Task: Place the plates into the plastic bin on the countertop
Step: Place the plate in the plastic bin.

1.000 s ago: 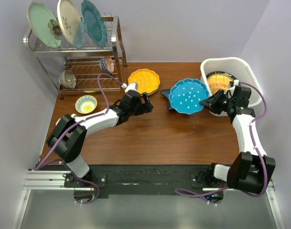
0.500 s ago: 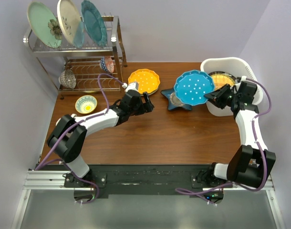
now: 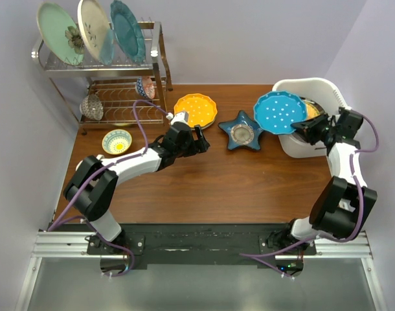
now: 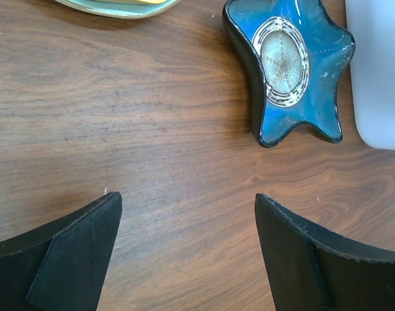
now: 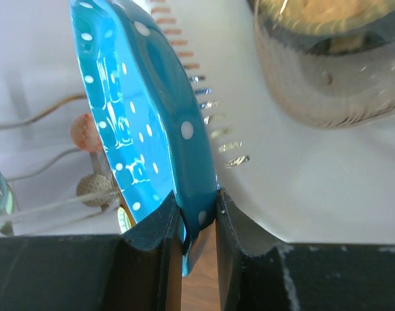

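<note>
My right gripper is shut on the rim of a blue white-dotted plate, which it holds tilted over the left rim of the white plastic bin. A plate with a yellow centre lies inside the bin, partly hidden. The blue star-shaped plate lies flat on the table left of the bin. Further left sits the yellow scalloped plate. My left gripper hangs open over bare wood just below that plate.
A chrome wire rack at the back left carries three large upright plates on top and two small patterned bowls below. Another small yellow-and-blue bowl sits on the table in front of the rack. Walls close in on both sides.
My right gripper has lifted the blue dotted plate off the star-shaped plate and carried it right, up over the bin's rim. The left arm has stayed still.
</note>
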`<action>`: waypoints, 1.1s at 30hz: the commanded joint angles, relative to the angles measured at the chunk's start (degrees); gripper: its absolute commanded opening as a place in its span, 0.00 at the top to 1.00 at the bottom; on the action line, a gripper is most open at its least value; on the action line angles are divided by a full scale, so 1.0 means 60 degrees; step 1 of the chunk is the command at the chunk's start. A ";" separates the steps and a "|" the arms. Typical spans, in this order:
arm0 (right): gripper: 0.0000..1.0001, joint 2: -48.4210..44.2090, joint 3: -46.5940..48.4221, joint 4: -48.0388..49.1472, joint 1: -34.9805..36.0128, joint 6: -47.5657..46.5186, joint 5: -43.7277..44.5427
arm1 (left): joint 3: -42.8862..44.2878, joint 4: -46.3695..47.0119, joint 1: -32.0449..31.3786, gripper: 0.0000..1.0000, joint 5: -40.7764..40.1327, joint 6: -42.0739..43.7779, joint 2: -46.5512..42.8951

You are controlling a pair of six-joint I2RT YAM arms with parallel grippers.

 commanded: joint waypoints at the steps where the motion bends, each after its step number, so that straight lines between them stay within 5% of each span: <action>1: 1.00 0.0065 0.0988 0.1586 -0.0441 0.0672 -0.1176 | 0.0119 0.0308 0.0075 0.12 0.0117 -0.0003 -0.0006; 19: 1.00 0.0448 -0.0374 0.4440 -0.1540 0.2999 -0.1001 | 0.0090 0.0322 0.0075 0.13 0.0337 0.0041 0.0082; 33: 1.00 0.0330 -0.0447 0.4355 -0.1730 0.3162 0.0347 | 0.0089 0.0440 0.0060 0.13 0.0454 0.0216 0.0097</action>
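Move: The right hand already holds the blue dotted plate by its right-hand edge, high over the front left part of the bin. The bin's middle lies about 7 cm to its right, 4 cm ahead and 12 cm below. The yellow plate already in the bin is some 6 cm ahead, 5 cm right and 16 cm down, and the star dish is roughly 17 cm left, level with the hand and 17 cm lower. From the left hand the bin is around 38 cm right and 8 cm ahead, 3 cm below. Still pinching the blue dotted plate at its edge, the right hand carries it about 9 cm to the right across the bin's opening, quick at first and then easing off. On the way it swings some 20 degrees clockwise, rolls slightly so its left side rises, and sinks only a little towards the end; the fingers stay shut on the rim. ##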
